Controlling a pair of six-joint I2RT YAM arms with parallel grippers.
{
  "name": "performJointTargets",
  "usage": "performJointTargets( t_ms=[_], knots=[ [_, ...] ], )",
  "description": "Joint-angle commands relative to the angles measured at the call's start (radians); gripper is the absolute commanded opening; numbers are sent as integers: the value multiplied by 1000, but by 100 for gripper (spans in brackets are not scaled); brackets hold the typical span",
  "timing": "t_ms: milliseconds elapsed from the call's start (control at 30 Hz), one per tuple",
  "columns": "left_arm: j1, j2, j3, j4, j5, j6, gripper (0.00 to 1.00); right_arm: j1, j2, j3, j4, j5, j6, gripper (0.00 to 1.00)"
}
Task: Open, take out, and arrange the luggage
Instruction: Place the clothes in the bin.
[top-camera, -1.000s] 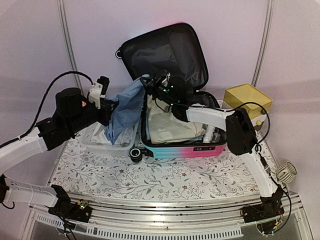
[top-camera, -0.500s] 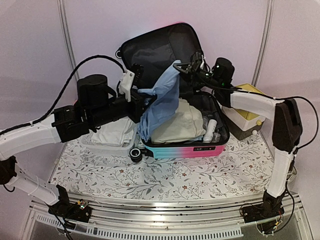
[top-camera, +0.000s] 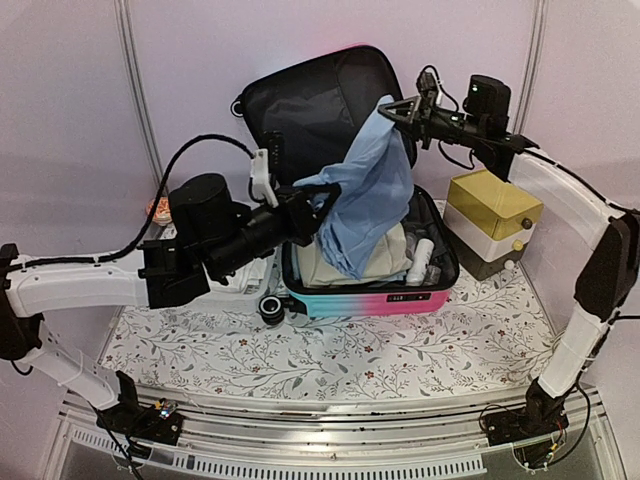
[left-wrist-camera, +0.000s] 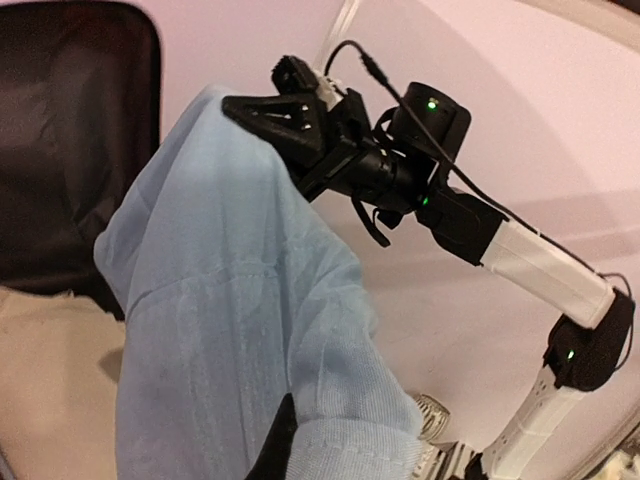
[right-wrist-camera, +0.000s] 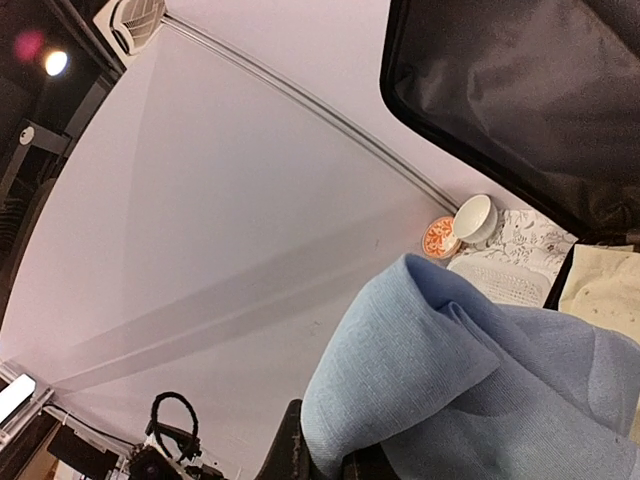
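Note:
The luggage (top-camera: 370, 298), a pink-to-turquoise suitcase, lies open on the table with its black-lined lid (top-camera: 320, 100) standing up at the back. A light blue cloth (top-camera: 370, 190) hangs stretched above it. My right gripper (top-camera: 392, 108) is shut on the cloth's top corner, high in front of the lid. My left gripper (top-camera: 322, 198) is shut on its lower left edge, over the case's left rim. In the left wrist view the cloth (left-wrist-camera: 230, 330) wraps over my dark finger (left-wrist-camera: 280, 445). The right wrist view shows the cloth (right-wrist-camera: 450, 370) folded over my finger (right-wrist-camera: 290, 450). Cream fabric (top-camera: 312, 265) and a white bottle (top-camera: 420, 258) lie inside the case.
A yellow-topped box (top-camera: 495, 205) stands right of the case. A white basket (top-camera: 245, 285) sits on the left, mostly behind my left arm. A white cup (right-wrist-camera: 473, 217) and an orange patterned dish (right-wrist-camera: 438, 237) are by the back left wall.
The right gripper has carried the blue cloth's corner up and to the right, bringing the cloth over the case. The left gripper has moved right and lifted with the other edge, spreading the cloth.

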Motion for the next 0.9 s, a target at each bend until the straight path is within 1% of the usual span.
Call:
performJointTargets(
  t_ms=[0,100,200,233,333,467,500,533,567,600,633,667,733,800,867],
  knots=[
    [80,-115,-195,55,44,-369,0,-17,254,195,-104,153,-38,1],
    [151,-194,-373,104,34,-511,0,21,463,409,-134,133,-7,1],
    [181,-284,-508,107,-74,-578,0,54,663,617,-110,99,64,1],
    [191,-314,-545,101,-101,-600,0,64,709,644,-61,98,81,1],
    [233,-386,-651,94,-133,-651,0,91,772,646,73,118,146,2],
    [264,-450,-717,49,-185,-651,0,120,814,641,212,140,172,2],
    [267,-458,-726,38,-198,-645,0,127,824,637,238,146,177,12],
    [268,-465,-735,32,-205,-637,13,133,831,636,260,149,180,28],
    [271,-474,-740,18,-206,-631,35,136,837,636,279,146,184,41],
    [274,-484,-738,-8,-210,-628,60,138,840,636,292,140,188,52],
    [275,-500,-731,-53,-221,-624,81,139,836,633,293,133,188,58],
    [275,-520,-717,-111,-239,-616,97,139,823,622,292,130,184,63],
    [283,-572,-675,-261,-280,-595,98,134,764,555,290,144,157,67],
    [311,-627,-632,-377,-286,-561,98,126,684,455,287,169,122,68],
    [369,-662,-573,-498,-255,-523,98,115,585,356,280,184,81,68]
  ],
)
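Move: Both hands hold the blue cloth stretched over the suitcase. The bin lies about 25 cm left, 18 ahead and 36 below the left hand; from the right hand it is some 42 cm left, level, 41 below. The open suitcase is 12 cm right, 22 ahead and 31 below the left hand. The white bowl stands roughly 10 cm left of the bin and 20 cm farther out. Both hands swing the blue cloth some 20 cm left and down binwards, then open, right retreating forward-right. ##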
